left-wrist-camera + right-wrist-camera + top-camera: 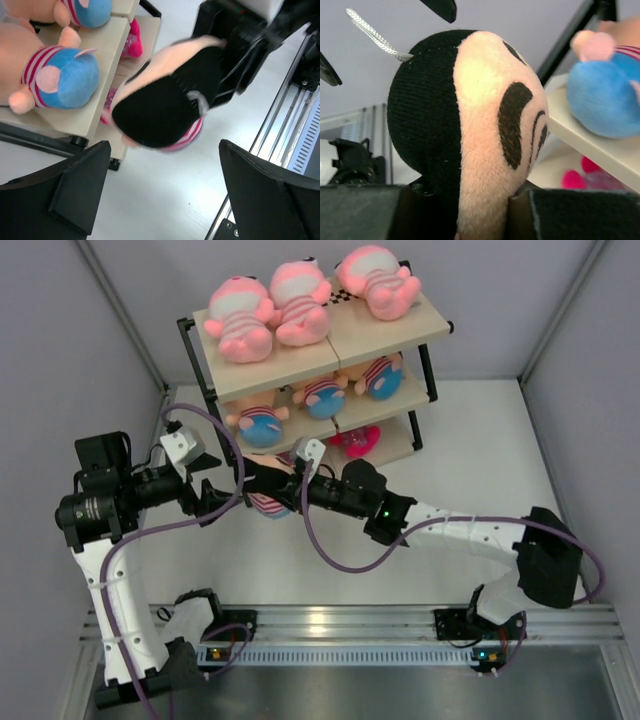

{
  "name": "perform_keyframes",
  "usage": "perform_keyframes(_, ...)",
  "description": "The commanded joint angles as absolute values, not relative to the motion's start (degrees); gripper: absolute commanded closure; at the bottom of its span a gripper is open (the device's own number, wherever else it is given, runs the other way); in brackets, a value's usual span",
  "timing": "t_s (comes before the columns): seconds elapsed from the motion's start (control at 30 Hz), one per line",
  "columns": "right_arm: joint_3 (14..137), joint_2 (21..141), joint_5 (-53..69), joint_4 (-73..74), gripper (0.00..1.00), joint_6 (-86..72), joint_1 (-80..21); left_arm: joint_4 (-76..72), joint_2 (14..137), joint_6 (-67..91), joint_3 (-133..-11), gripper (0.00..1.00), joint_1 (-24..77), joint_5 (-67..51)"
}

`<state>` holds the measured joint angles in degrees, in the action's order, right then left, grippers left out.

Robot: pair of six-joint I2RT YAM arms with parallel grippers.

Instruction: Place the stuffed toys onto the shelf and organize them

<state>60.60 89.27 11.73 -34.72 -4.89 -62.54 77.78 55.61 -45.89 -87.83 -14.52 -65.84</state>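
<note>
The shelf (pixel 400 335) stands at the back. Three pink stuffed toys (pixel 290 302) lie on its top board. Three boy dolls with blue bottoms (pixel 322 395) lie on the middle board. My right gripper (pixel 275 485) is shut on another dark-haired boy doll (pixel 268 502) and holds it at the shelf's front left corner, near the bottom tier. In the right wrist view its fingers (pixel 565 215) pinch the doll's head (pixel 470 125). My left gripper (pixel 215 498) is open and empty just left of that doll; in the left wrist view the doll (pixel 160 110) hangs beyond the open gripper (pixel 162 170).
A magenta toy (pixel 357 440) lies on the bottom board; it also shows in the right wrist view (pixel 590 175). Grey walls close in the white table on three sides. A metal rail (pixel 350 620) runs along the near edge.
</note>
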Motion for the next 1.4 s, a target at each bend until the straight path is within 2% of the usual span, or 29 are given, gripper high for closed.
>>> perform_keyframes(0.0, 61.78, 79.38, 0.82, -19.52, 1.00, 4.87, -63.45, 86.48, 56.60, -45.72, -87.89, 0.02, -14.41, -61.18)
perform_keyframes(0.03, 63.18, 78.06, -9.30, -15.25, 1.00, 7.18, -64.15, 86.40, 57.56, -44.83, -88.06, 0.01, -14.50, -60.74)
perform_keyframes(0.1, 64.16, 77.96, -21.56, -7.17, 1.00, 13.75, -67.21, 86.48, 58.53, -42.55, -87.98, 0.01, -14.50, -59.77)
perform_keyframes(0.13, 64.51, 78.66, -33.45, -6.16, 1.00, 15.97, -68.28, 86.40, 59.14, -42.02, -87.98, 0.01, -14.50, -59.68)
perform_keyframes(0.2, 64.42, 80.15, -47.20, -6.06, 1.00, 23.59, -71.43, 86.48, 59.94, -40.44, -88.59, 0.01, -14.50, -58.80)
perform_keyframes(0.3, 64.86, 84.19, -55.44, -8.79, 1.00, 29.26, -73.64, 86.48, 59.77, -41.12, -90.17, 0.01, -14.50, -58.01)
perform_keyframes(0.47, 71.36, 87.10, -44.76, -1.78, 1.00, 22.44, -74.09, 84.99, 58.71, -43.60, -90.17, 0.01, -14.50, -53.89)
perform_keyframes(0.6, 73.21, 86.40, -28.26, -1.06, 1.00, 19.60, -74.00, 84.99, 60.73, -45.08, -90.18, 0.01, -14.50, -51.94)
perform_keyframes(0.8, 75.58, 86.66, -12.51, 3.24, 1.00, 15.91, -73.21, 84.99, 58.80, -57.91, -87.98, 0.01, -12.84, -52.04)
perform_keyframes(1.1, 77.51, 87.62, -0.45, 0.53, 1.00, 11.34, -71.63, 85.17, 58.71, -65.30, -84.38, 0.01, -4.93, -53.35)
perform_keyframes(1.37, 82.00, 90.61, 3.08, -1.23, 1.00, 10.11, -71.11, 85.08, 58.71, -66.36, -81.21, 0.01, -2.46, -54.67)
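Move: The right hand already holds the black-haired toy, its middle about 3 cm to the left of that hand and 2 cm lower. From the left hand, the toy lies some 8 cm to the right, 3 cm ahead and 5 cm lower. The left blue toy on the middle shelf is about 14 cm ahead of the right hand, 6 cm to its left and 5 cm below. The left pink toy on the bottom shelf is roughly 13 cm ahead of the right hand, 2 cm to its right and 20 cm below. Rightward and forward, turning clockwise, the right hand swings the toy about 10 cm off from the left hand, dips, then sweeps back left and towards the bases, ending some 5 cm lower with its fingers tipped down about 30 degrees, grip kept. The left hand opens the rest of the way, shifts forward-left while sinking, then comes back right, still sinking, with its open fingers tipping down beside the toy's head. ##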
